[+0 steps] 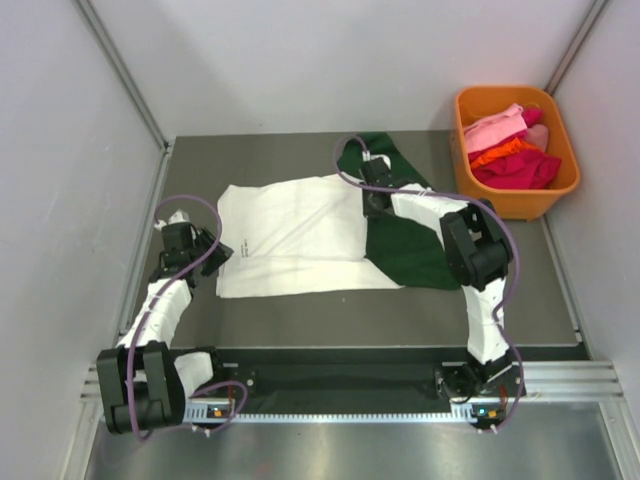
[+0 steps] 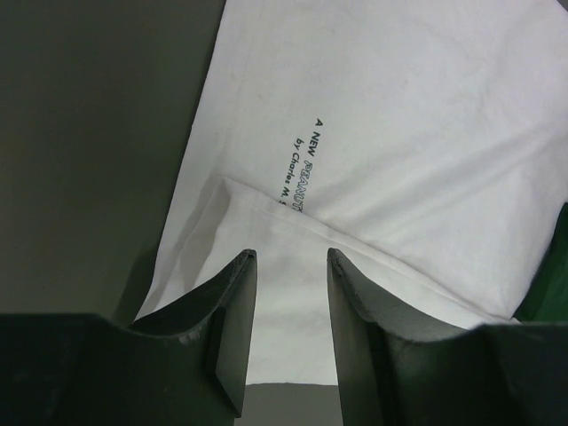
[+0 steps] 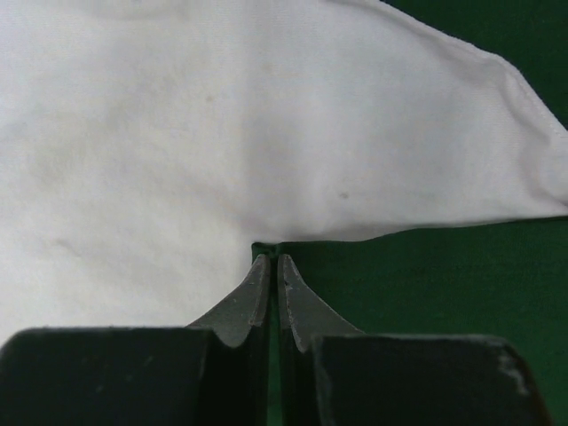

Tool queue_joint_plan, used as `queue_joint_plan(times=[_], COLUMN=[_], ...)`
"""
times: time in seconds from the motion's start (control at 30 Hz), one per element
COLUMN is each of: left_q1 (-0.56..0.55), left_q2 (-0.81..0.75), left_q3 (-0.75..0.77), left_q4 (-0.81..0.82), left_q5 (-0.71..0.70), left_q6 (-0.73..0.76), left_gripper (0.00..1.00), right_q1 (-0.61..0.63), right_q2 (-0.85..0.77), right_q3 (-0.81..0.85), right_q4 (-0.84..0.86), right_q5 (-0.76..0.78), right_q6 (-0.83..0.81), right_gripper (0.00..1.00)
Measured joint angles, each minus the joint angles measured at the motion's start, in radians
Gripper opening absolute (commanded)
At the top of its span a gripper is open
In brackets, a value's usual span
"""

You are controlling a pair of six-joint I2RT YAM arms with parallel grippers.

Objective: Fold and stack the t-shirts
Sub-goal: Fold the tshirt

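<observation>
The cream-white t-shirt (image 1: 300, 235) lies spread flat mid-table, with black lettering (image 2: 303, 164) near its left edge. Its right end has dark green sleeves, the near one folded over onto the white body. My left gripper (image 1: 215, 250) hovers open over the white shirt's folded left corner (image 2: 266, 222), fingers apart (image 2: 288, 257) with nothing between them. My right gripper (image 1: 375, 205) sits where the white edge meets the green cloth (image 3: 426, 293). Its fingers (image 3: 271, 257) are pressed together, with a thin pinch of green cloth at their tips.
An orange basket (image 1: 520, 203) with pink, orange and red clothes stands at the back right. Grey walls close in the dark table on the left, back and right. A metal rail runs along the near edge by the arm bases.
</observation>
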Motion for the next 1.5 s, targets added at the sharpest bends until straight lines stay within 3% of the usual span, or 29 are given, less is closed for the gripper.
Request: queue_joint_plan(times=[0.5, 0.6, 0.63, 0.73, 1.0, 1.27, 1.4, 1.5], left_q1=[0.0, 0.0, 0.0, 0.0, -0.001, -0.002, -0.004, -0.005], left_q2=[0.0, 0.0, 0.0, 0.0, 0.009, 0.008, -0.027, -0.089], left_q3=[0.0, 0.0, 0.0, 0.0, 0.0, -0.005, -0.012, -0.013], left_q4=[-0.005, -0.006, -0.006, -0.006, -0.006, -0.003, -0.037, -0.085], left_q5=[-0.008, -0.008, -0.008, -0.013, -0.034, -0.034, -0.063, -0.096], left_q6=[0.001, 0.001, 0.001, 0.001, 0.002, -0.001, -0.004, -0.011], left_gripper=[0.42, 0.42, 0.42, 0.42, 0.44, 0.54, 0.63, 0.65], right_q1=[0.0, 0.0, 0.0, 0.0, 0.0, -0.037, -0.089, -0.131], right_q2=[-0.043, -0.046, -0.046, -0.046, -0.126, -0.5, -0.618, -0.693], right_q3=[0.017, 0.017, 0.017, 0.018, -0.081, -0.438, -0.599, -0.726], right_q4=[0.008, 0.016, 0.015, 0.016, 0.047, 0.113, 0.118, 0.101], right_q5=[0.089, 0.083, 0.078, 0.066, 0.053, 0.051, 0.047, 0.05], right_q6=[0.024, 0.03, 0.03, 0.029, 0.019, 0.044, 0.078, 0.103], right_gripper=[0.02, 0.26, 0.47, 0.6, 0.6, 0.58, 0.59, 0.59])
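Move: The right fingers are shut on a small green fold at the white–green edge of the t-shirt. The shirt's near right green corner lies about 18 cm back and 20 cm right of them, at table height; the far green flap is some 14 cm ahead. The printed lettering sits roughly 29 cm left and 9 cm back. From the left hand, that near right corner is about 52 cm right, 8 cm back and 6 cm lower. Right hand lifts pinched fold 3 cm, releases, arcs 18 cm back-right towards green corner; left fingers open wider. ##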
